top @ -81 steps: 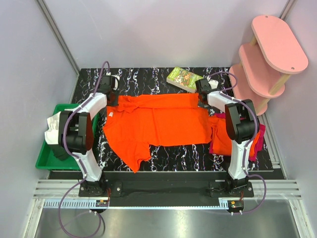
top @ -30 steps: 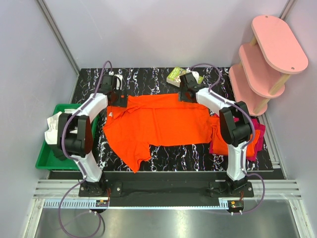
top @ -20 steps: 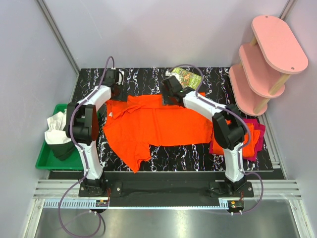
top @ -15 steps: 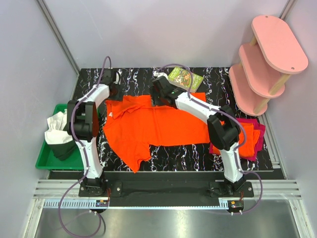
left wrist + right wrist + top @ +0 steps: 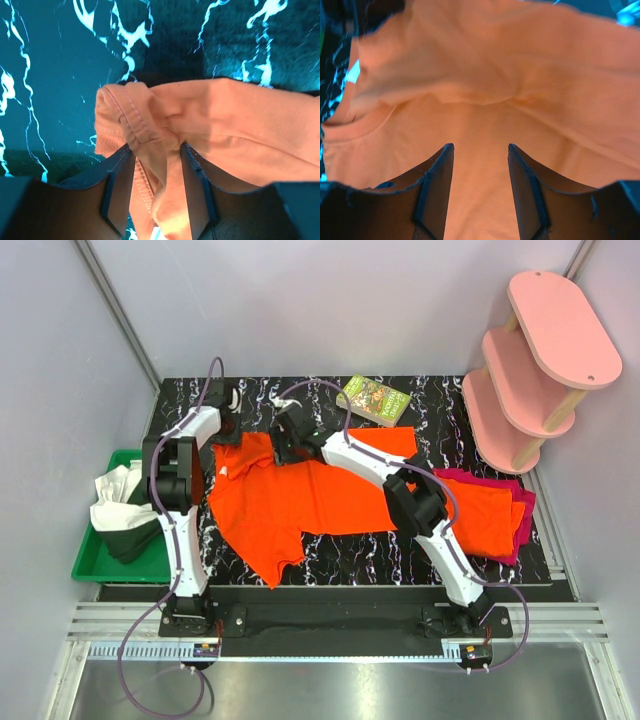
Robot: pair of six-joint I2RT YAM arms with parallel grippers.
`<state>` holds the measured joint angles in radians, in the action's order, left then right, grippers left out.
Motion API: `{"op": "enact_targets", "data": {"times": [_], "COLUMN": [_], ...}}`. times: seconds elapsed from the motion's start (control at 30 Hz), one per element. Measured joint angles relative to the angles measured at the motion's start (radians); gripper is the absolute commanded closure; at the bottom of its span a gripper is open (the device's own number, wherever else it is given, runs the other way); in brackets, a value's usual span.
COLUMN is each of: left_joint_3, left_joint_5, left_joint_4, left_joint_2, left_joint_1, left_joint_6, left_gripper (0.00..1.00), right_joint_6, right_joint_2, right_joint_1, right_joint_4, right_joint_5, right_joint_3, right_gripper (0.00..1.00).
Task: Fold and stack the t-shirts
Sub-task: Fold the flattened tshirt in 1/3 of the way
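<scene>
A bright orange t-shirt [image 5: 320,495] lies spread on the black marbled table [image 5: 400,555], rumpled along its far edge. My left gripper [image 5: 228,427] is at the shirt's far left corner. In the left wrist view it [image 5: 155,150] is part open around a bunched hem of the orange t-shirt [image 5: 240,120]. My right arm reaches across the shirt, and its gripper [image 5: 286,445] stands beside the left one. In the right wrist view its fingers stand apart [image 5: 480,147] just over smooth orange cloth [image 5: 485,75], gripping nothing. A folded orange shirt [image 5: 485,520] lies on a magenta-red one [image 5: 522,525] at the right.
A green book [image 5: 373,400] lies at the table's far edge. Off the right side stands a pink tiered shelf [image 5: 545,350]. A green tray [image 5: 88,565] with white cloth [image 5: 110,502] sits off the left edge.
My right gripper has swept left along the shirt's far edge, from the right corner to near the left one. My left gripper has shifted slightly back and opened around the hem.
</scene>
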<state>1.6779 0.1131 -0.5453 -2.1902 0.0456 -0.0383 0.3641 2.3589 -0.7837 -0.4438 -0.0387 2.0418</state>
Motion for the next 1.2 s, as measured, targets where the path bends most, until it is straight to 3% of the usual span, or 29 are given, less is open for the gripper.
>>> {"op": "enact_targets", "data": {"times": [0.3, 0.83, 1.2], "left_joint_3": [0.067, 0.068, 0.067], "left_joint_5": [0.0, -0.005, -0.015], "left_joint_4": [-0.04, -0.044, -0.044], "left_joint_2": [-0.037, -0.038, -0.038], "left_joint_1": [0.001, 0.001, 0.001], "left_joint_6": [-0.007, -0.009, -0.01], "left_gripper": [0.55, 0.54, 0.53], "right_joint_6": [0.011, 0.033, 0.072], "right_joint_2": [0.049, 0.241, 0.299], "right_joint_1": [-0.062, -0.064, -0.064], "right_joint_4": [-0.023, -0.079, -0.081], "right_joint_5": [0.032, 0.048, -0.014], "right_joint_3": [0.044, 0.294, 0.383], "right_gripper": [0.45, 0.43, 0.44]}}
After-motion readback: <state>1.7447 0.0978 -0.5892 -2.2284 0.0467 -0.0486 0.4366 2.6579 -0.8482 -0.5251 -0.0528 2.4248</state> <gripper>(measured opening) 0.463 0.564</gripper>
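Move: The bunched fold's lower edge, the part of the t-shirt I am after, lies about 7 cm to the left of my right hand, level with it fore and aft and some 6 cm below. The t-shirt's far left corner is about 15 cm to the left and 5 cm ahead, and the white tag some 16 cm left and 4 cm back, both about 6 cm lower. From my left hand the fold edge lies roughly 8 cm right, 6 cm back and 1 cm down. I carry my open right hand left and down to the edge of the bunched fold, about 6 cm across and 4 cm lower: first left with a dip of some 3 cm back, then forward again while sinking, with the fingers staying apart and ending astride the edge. My left hand stays put at the t-shirt's far left corner, its half-open fingers still straddling the cloth. ##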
